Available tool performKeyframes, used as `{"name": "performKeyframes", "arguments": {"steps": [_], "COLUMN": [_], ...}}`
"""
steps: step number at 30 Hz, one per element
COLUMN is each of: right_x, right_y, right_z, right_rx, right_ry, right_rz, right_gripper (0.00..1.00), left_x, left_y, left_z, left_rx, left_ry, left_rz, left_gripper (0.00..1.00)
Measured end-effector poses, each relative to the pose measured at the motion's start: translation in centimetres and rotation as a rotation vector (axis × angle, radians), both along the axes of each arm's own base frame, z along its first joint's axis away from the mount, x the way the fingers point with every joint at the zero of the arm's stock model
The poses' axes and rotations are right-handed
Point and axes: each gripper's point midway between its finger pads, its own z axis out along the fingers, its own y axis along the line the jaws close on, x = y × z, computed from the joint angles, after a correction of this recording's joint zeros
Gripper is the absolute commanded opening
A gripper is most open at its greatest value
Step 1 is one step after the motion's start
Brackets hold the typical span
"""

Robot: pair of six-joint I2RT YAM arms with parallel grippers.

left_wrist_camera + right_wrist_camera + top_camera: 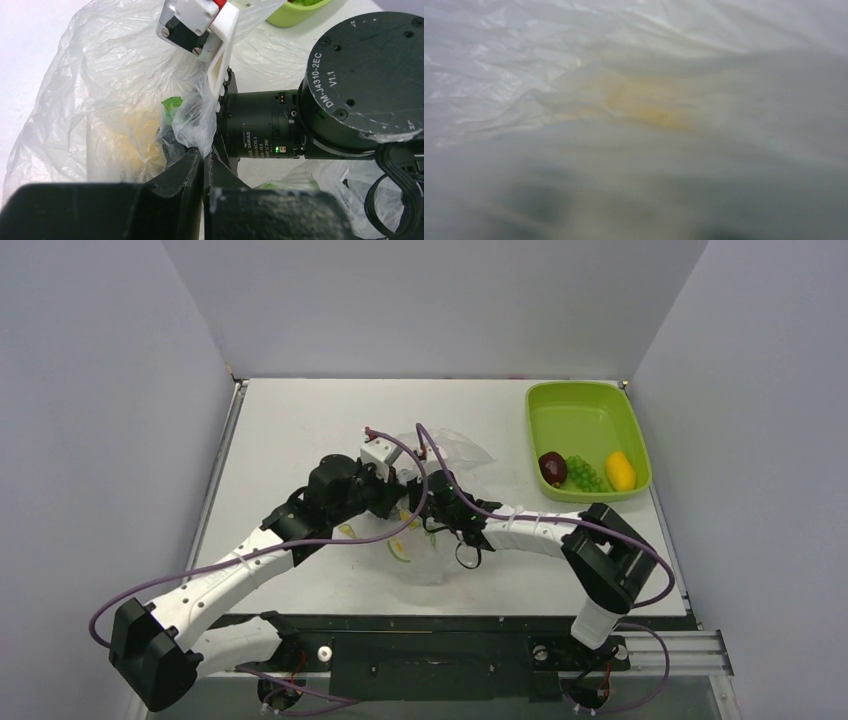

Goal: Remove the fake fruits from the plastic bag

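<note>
The plastic bag (432, 540) lies crumpled at the table's middle, with both arms meeting over it. My left gripper (396, 496) is shut on a fold of the bag's film (197, 125), its jaws pressed together (205, 155). A yellow fake fruit (131, 142) shows dimly through the film to the left of the jaws. My right gripper (420, 502) reaches into the bag. In the right wrist view, film covers the lens and hides the fingers. Only a yellow blur (644, 105) shows through. A dark reddish fruit (552, 466), green grapes (584, 474) and a yellow-orange fruit (621, 471) lie in the tray.
The lime-green tray (580, 410) stands at the back right of the table. The right arm's black wrist motor (360, 75) and its white camera mount (200, 30) sit close in front of my left gripper. Grey walls enclose the table on three sides.
</note>
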Motion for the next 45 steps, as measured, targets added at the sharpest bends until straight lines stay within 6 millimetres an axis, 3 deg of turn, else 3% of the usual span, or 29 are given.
{"name": "performKeyframes", "arguments": {"steps": [6,8,11,14,17,22,29,31,35,41,45], "right_x": [0.4,0.6,1.4,2.0,2.0,0.4,-2.7,-3.7,-5.0,-5.9,-6.6], "right_y": [-3.3,-4.2,-5.0,-4.9,-4.7,-3.9,-4.2,-4.2,-4.3,-4.2,-3.4], "right_z": [0.2,0.5,2.4,3.5,3.7,4.3,10.8,11.3,10.0,6.2,4.2], "right_rx": [-0.064,-0.087,-0.056,-0.017,-0.002,0.011,0.115,0.115,0.068,-0.005,-0.067], "right_ry": [-0.011,-0.018,-0.05,-0.049,-0.039,-0.024,-0.094,-0.092,-0.039,0.082,0.141], "right_rz": [-0.085,-0.111,-0.142,-0.128,-0.101,-0.039,0.08,0.125,0.187,0.218,0.248], "right_gripper": [0.22,0.23,0.12,0.08,0.05,0.0,0.0,0.0,0.0,0.0,0.0], "left_x": [-0.4,1.4,2.7,2.2,2.1,2.3,2.4,2.5,2.6,1.5,1.3], "left_y": [-1.0,2.0,6.1,7.0,7.1,7.6,7.7,7.8,8.4,9.3,9.9], "left_z": [1.0,0.0,-2.5,-3.9,-4.0,-4.6,-4.7,-4.5,-3.8,-0.8,0.0], "left_rx": [-0.039,0.041,0.151,0.208,0.223,0.259,0.272,0.273,0.269,0.175,0.15], "left_ry": [-0.017,-0.047,-0.025,-0.007,-0.013,-0.008,-0.01,-0.019,-0.038,-0.13,-0.167], "left_rz": [-0.025,0.113,0.254,0.261,0.262,0.276,0.287,0.3,0.331,0.349,0.372], "left_gripper": [0.0,0.0,0.0,0.0,0.0,0.0,0.0,0.0,0.0,0.0,0.0]}}
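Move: The yellow fruit is already in the right fingers, wrapped in bag film, and for the left hand it lies some 6 cm ahead, about level sideways and 8 cm below. From the right hand, the left hand's bag pinch is about 6 cm back, straight in line and 8 cm up. The bag's slack end spreads roughly 16 cm back, 3 cm right and 10 cm down. The green bin stands about 50 cm right, 18 cm ahead and 8 cm down. The yellow fruit stays gripped in the right hand as it goes right about 5 cm, rising slightly, then back towards the bag's slack end while climbing to some 11 cm up and sinking again by over half, turning counter-clockwise. The left fingers keep their pinch on the film, first creeping right, then swinging left some 9 cm and down, away from the fruit, before rising again. ##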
